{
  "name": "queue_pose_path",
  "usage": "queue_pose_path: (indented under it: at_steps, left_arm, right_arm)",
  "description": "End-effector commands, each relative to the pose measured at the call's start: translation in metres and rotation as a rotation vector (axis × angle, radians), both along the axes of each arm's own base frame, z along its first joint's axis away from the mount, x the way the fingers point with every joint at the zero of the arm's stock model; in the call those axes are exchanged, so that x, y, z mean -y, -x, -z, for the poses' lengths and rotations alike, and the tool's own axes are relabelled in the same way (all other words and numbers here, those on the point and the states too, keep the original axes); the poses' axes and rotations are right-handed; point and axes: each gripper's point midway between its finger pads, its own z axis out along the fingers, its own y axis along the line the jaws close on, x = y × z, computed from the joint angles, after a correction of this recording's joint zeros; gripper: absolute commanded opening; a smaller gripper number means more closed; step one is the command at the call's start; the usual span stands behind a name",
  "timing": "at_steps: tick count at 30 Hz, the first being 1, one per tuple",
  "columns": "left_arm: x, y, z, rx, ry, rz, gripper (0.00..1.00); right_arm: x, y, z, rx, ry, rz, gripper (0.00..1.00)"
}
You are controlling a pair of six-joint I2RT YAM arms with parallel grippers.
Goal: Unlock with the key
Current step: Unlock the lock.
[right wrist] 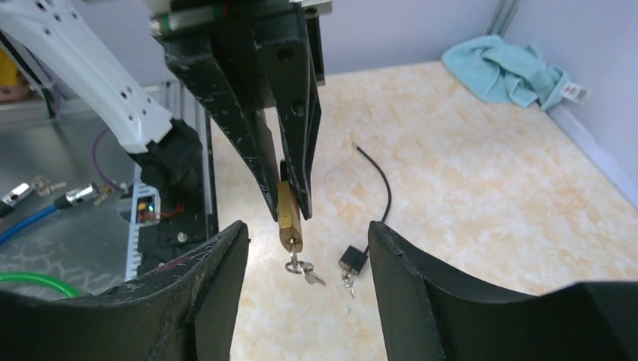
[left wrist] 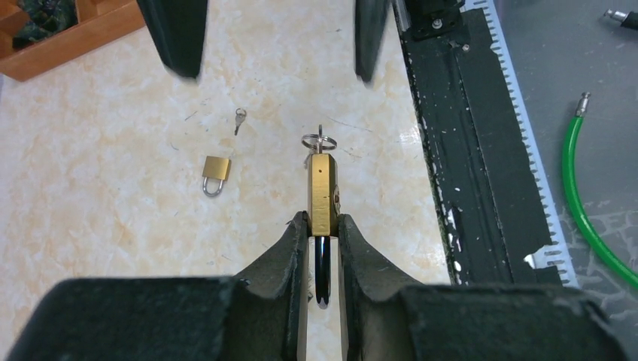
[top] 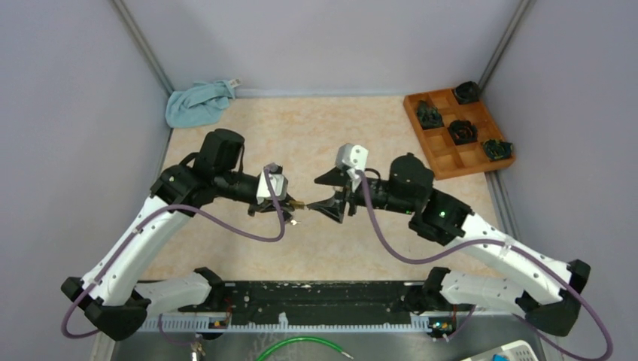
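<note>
My left gripper (left wrist: 322, 226) is shut on a brass padlock (left wrist: 321, 192) and holds it off the table by its body, the dark shackle lying back between the fingers. A key (right wrist: 295, 256) sits in the padlock's free end, and a ring (left wrist: 318, 140) with a second key hangs from it. In the right wrist view the padlock (right wrist: 289, 218) and its key lie between the spread fingers of my right gripper (right wrist: 307, 229), which is open and touches nothing. From above, both grippers meet at mid-table, the left gripper (top: 282, 201) facing the right gripper (top: 331, 194).
A small brass padlock (left wrist: 216, 170) and a loose key (left wrist: 239, 119) lie on the table. A black padlock (right wrist: 353, 259) with keys and a thin black cable lies nearby. A wooden tray (top: 459, 131) stands at the back right, a teal cloth (top: 197, 103) at the back left.
</note>
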Motion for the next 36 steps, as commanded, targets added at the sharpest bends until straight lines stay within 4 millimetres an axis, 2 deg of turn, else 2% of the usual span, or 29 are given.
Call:
queue_pose_path:
  at_steps: [1, 5, 11, 15, 23, 27, 32, 36]
  left_arm:
    - [0.001, 0.001, -0.009, -0.027, 0.045, -0.031, 0.0]
    - [0.004, 0.002, -0.009, -0.084, 0.064, -0.051, 0.0]
    - [0.009, -0.004, -0.022, -0.166, 0.132, -0.09, 0.0]
    - [0.01, -0.012, -0.031, -0.172, 0.182, -0.112, 0.0]
    - [0.009, -0.004, -0.027, -0.226, 0.193, -0.087, 0.0]
    - [0.009, 0.001, -0.028, -0.231, 0.201, -0.07, 0.0]
    - [0.008, 0.007, -0.027, -0.245, 0.205, -0.046, 0.0]
    - [0.008, 0.008, -0.025, -0.254, 0.2, -0.043, 0.0]
  right_arm:
    - [0.023, 0.001, -0.025, -0.026, -0.102, 0.025, 0.57]
    - [0.027, -0.001, -0.021, -0.092, -0.126, -0.01, 0.56]
    - [0.01, 0.008, -0.017, -0.156, -0.116, -0.12, 0.57]
    - [0.006, 0.009, -0.014, -0.189, -0.143, -0.136, 0.58]
    - [-0.005, 0.002, -0.019, -0.206, -0.211, -0.139, 0.52]
    - [-0.015, 0.0, -0.014, -0.236, -0.178, -0.171, 0.44]
    - [-0.019, -0.001, -0.018, -0.238, -0.185, -0.187, 0.33]
    - [-0.021, 0.001, -0.02, -0.243, -0.19, -0.198, 0.12]
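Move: The key with its ring sticks out of the padlock my left hand holds by the shackle. It lies about 3 cm left, 1 cm back and 5 cm below my open right hand, and from my left hand some 6 cm to the right, level fore and aft, and 3 cm lower. From my right hand, the padlock is 6 cm left, 1 cm back, 3 cm down. On the table some 33 cm down, the cable lock is 5 cm ahead and 10 cm left, the spare padlock 13 cm ahead and 6 cm right. I back my right hand off about 3 cm to the right and 2 cm up, then bring it left and down about 5 cm each way, tipping it some 20 degrees, and close its fingers most of the way around the key. Meanwhile my left hand keeps its grip on the shackle, rises 1.5 cm and tilts about 15 degrees, lifting the key end towards my right fingers. ##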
